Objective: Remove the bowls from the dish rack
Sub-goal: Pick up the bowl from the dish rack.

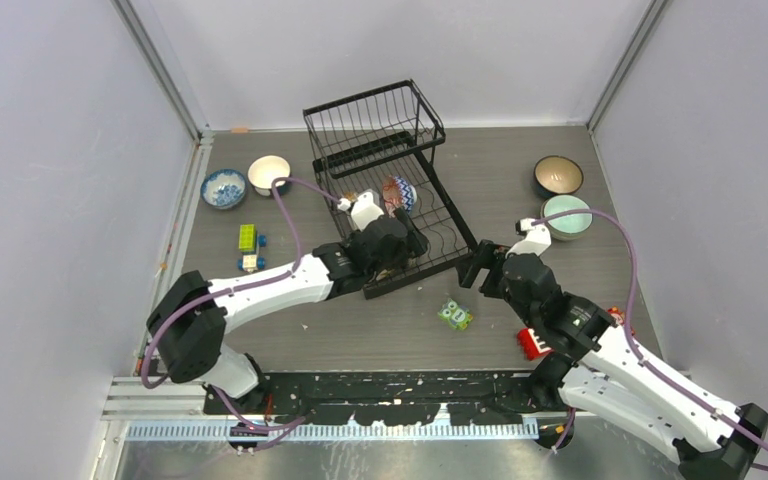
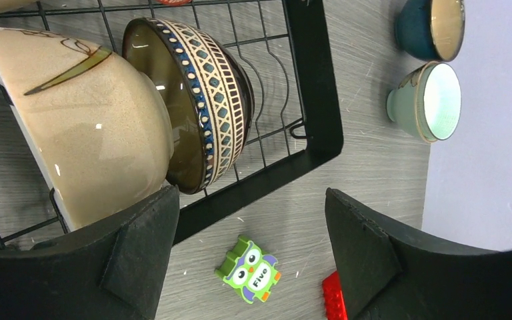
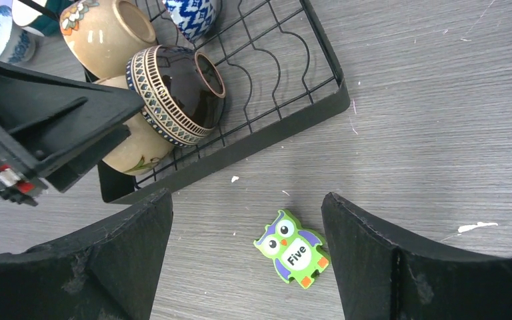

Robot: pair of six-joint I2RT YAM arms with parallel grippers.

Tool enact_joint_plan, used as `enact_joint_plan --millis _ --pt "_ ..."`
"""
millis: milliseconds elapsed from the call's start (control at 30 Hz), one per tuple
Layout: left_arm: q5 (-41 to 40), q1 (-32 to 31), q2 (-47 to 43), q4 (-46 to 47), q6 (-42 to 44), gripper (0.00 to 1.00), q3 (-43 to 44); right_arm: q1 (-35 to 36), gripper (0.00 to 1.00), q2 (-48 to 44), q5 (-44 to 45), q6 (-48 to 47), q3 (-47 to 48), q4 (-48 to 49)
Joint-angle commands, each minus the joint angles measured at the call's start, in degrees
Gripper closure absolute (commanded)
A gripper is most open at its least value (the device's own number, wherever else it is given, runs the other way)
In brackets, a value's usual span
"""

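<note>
The black wire dish rack [image 1: 375,135] stands mid-table. On its lower tray [image 3: 320,107] lie a leaf-painted cream bowl [image 2: 87,127], a dark brown patterned bowl [image 2: 203,100], a flowered cream bowl [image 3: 107,30] and a blue-patterned white bowl [image 3: 190,13]. My left gripper [image 2: 250,227] hangs open over the tray's front corner, its left finger [image 2: 140,253] right beside the leaf-painted cream bowl. My right gripper [image 3: 247,227] is open above the table in front of the rack. On the table stand a blue-patterned bowl [image 1: 224,187], a cream bowl [image 1: 269,174], a dark teal bowl [image 1: 558,175] and a mint bowl [image 1: 567,215].
A green owl block [image 1: 454,315] lies on the table between the two grippers. A red brick [image 1: 533,342] sits under the right arm. Small toy blocks [image 1: 248,238] lie left of the rack. Grey walls close in both sides.
</note>
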Motion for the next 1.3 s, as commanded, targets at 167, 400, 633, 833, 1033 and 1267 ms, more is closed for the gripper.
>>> enact_joint_plan --millis 167,400,633,833,1033,1267 --pt "-0.1 0.3 3.4 4.8 -1.6 0.23 2.6 -0.2 0.14 -4.6 0.7 -0.9 2.2 -2.4" --pt "-0.2 0.9 4.6 5.6 -2.2 0.28 2.0 -0.1 0.14 -6.2 0.8 -1.1 2.1 -3.1" --pt "0.3 1.9 4.8 8.3 -2.2 0.40 0.2 -0.2 0.14 -6.5 0.8 -1.5 2.1 -3.2" --pt "2.6 3.0 5.8 13.3 -1.7 0.47 -2.5 -0.2 0.14 -6.8 0.9 -1.5 2.1 -3.7" --pt "4.0 3.4 7.2 16.3 -1.7 0.50 -3.9 -0.2 0.14 -7.3 1.2 -1.6 1.9 -4.1" --pt "4.9 3.8 7.8 24.0 -1.2 0.54 -7.2 -0.2 0.14 -7.8 1.1 -1.6 1.8 -4.6"
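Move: The patterned bowl stands on edge in the rack, about 6 cm ahead of the open left hand, 3 cm to its left and some 8 cm below. The big beige bowl is about 6 cm left of the patterned bowl and 3 cm nearer; the blue-and-white bowl is about 9 cm beyond it. The owl toy lies about 5 cm back and 6 cm right of the left hand. From the right hand, the patterned bowl is about 13 cm ahead, 13 cm left. The left hand sinks about 4 cm in two stages towards the near rim of the patterned bowl, with a short forward push of some 2.5 cm between them, easing slightly right and rolling its left side down about 5 degrees. Meanwhile its fingers narrow from wide to about half open, one coming over the bowl's mouth beside the beige bowl and the other over its outer side, while the empty, open right hand draws about 2 cm back and right, away from the rack. ##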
